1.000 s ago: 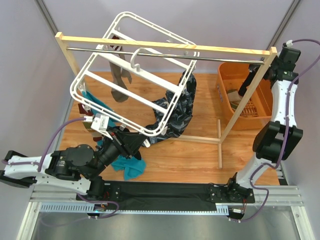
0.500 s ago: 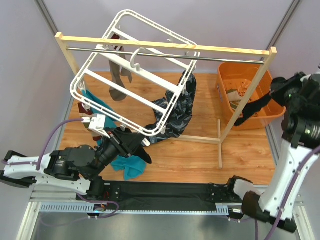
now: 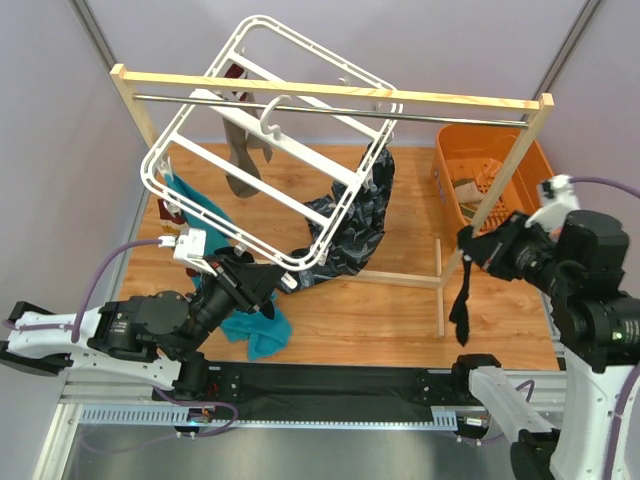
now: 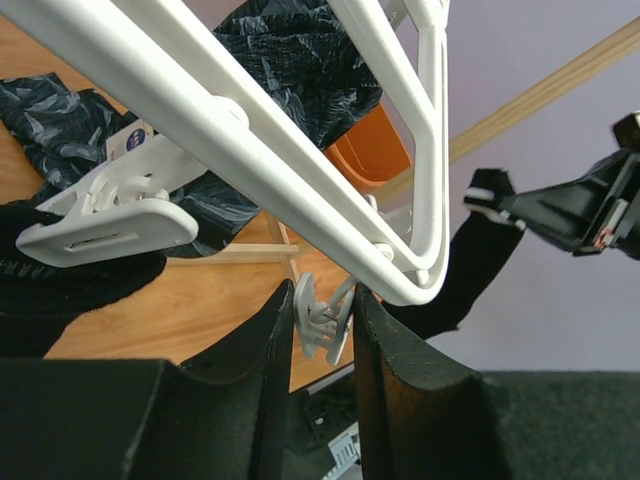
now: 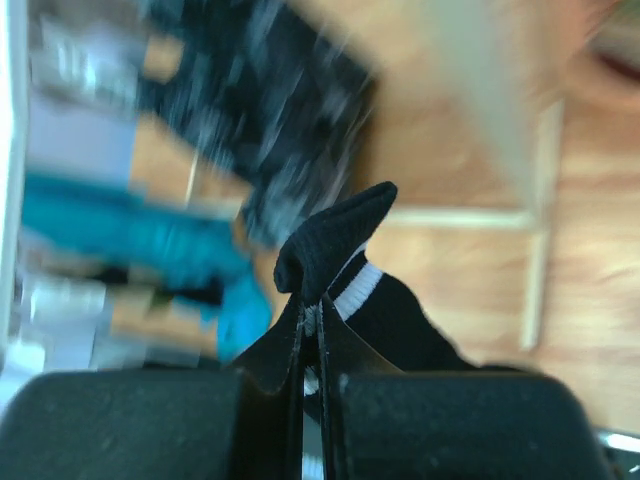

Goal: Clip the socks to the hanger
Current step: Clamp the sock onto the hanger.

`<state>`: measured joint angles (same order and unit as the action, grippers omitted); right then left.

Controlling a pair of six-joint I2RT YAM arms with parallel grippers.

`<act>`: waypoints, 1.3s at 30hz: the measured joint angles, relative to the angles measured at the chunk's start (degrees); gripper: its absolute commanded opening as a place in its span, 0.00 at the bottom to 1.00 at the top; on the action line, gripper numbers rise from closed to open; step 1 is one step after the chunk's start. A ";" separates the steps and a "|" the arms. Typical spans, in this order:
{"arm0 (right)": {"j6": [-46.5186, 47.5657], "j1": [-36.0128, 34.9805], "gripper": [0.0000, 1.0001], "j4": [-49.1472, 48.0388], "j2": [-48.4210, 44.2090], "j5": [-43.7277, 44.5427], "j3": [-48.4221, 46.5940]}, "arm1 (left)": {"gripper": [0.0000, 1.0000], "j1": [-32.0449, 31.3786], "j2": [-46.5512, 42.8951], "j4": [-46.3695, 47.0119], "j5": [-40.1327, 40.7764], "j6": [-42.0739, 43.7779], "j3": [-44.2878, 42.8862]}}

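Note:
The white hanger [image 3: 300, 170] hangs tilted from the rail. My left gripper [image 3: 275, 285] is at its near lower corner. In the left wrist view the left gripper [image 4: 320, 330] is shut on a small white clip [image 4: 322, 318] dangling under the hanger's rounded corner [image 4: 425, 285]. My right gripper [image 3: 468, 243] is right of the rack's post, shut on a black sock [image 3: 462, 305] that dangles below it. The right wrist view shows the right gripper [image 5: 310, 310] pinching the black sock [image 5: 340, 240] near its white stripe. A teal sock [image 3: 195, 205] and a grey-brown sock [image 3: 240, 165] hang from the hanger. The teal sock [image 3: 258, 332] hangs down past my left gripper.
The wooden rack [image 3: 330, 92] with its metal rail spans the back. A dark patterned cloth [image 3: 360, 215] hangs under the hanger's right side. An orange basket [image 3: 520, 215] sits at the back right. A larger white clip [image 4: 110, 225] hangs left of my left fingers.
The right arm has swung from the basket at the back right toward the front and left, carrying the black sock. The hanger shifted slightly. The left gripper stayed at the corner.

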<state>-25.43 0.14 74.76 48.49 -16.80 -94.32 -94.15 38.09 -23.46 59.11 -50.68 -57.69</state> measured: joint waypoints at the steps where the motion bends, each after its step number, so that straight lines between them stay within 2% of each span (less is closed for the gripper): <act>1: 0.02 -3.30 0.00 0.59 -0.11 -1.99 2.23 | 0.00 0.00 0.00 0.00 0.11 0.00 0.00; 6: -0.59 -16.46 0.00 1.62 -0.59 -6.69 9.40 | 0.00 0.00 0.02 0.04 0.17 -0.02 0.00; 9: -2.73 -24.37 0.00 -1.40 -2.97 -10.47 14.14 | 0.00 0.00 0.13 0.13 0.13 -0.02 0.00; 13: -8.09 -32.85 0.00 -13.46 -7.23 -17.16 22.91 | 0.00 0.00 0.57 0.61 -0.15 -0.07 -0.04; 16: -10.10 -39.91 0.00 -20.00 -6.95 -18.93 26.21 | 0.00 0.00 0.85 0.70 -0.59 -0.39 -0.24; 22: -13.73 -51.89 0.00 -41.75 -4.94 -22.80 35.82 | 0.00 0.00 1.18 0.52 -2.40 -2.67 -1.31; 26: -15.78 -55.06 0.00 -54.86 -2.25 -26.34 38.82 | 0.00 0.00 0.85 0.57 -3.91 -3.23 -1.66; 32: -17.64 -55.58 0.00 -70.93 -1.36 -32.41 40.33 | 0.00 0.00 -0.22 1.16 -6.32 -2.95 -1.75; 36: -18.29 -55.63 0.00 -77.02 0.57 -34.25 40.33 | 0.00 0.00 -0.83 1.97 -7.41 -3.13 -1.75; 39: -18.25 -55.60 0.00 -77.61 2.16 -34.25 40.33 | 0.00 0.00 -1.25 2.12 -7.78 -3.54 -1.75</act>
<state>-43.68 -55.46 -2.85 50.65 -51.05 -54.00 -94.15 36.84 -21.34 51.33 -54.22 -59.44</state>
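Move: The free clip at the hanger's near-right corner, already pinched between the left fingers (at the left hand point), lies about 27 cm to the left of the right hand and some 7 cm back, at about its height. Some 4 cm to the left of this clip, 2 cm back and 7 cm lower, hangs the black sock already clamped. The dark printed garment hangs about 18 cm left of the right hand, 3 cm ahead and 15 cm lower. The right hand, fingers still shut on the cuff of the second black sock, sweeps some 23 cm left and 14 cm back towards the clip, dipping about 6 cm early on and rising again near the end, while the wrist swings some 85 degrees counter-clockwise and rolls until the fingers point left. The left hand keeps its pinch on the clip and, after an early pause, draws it 2 to 3 cm up and about 2 cm back with a slight clockwise turn. ##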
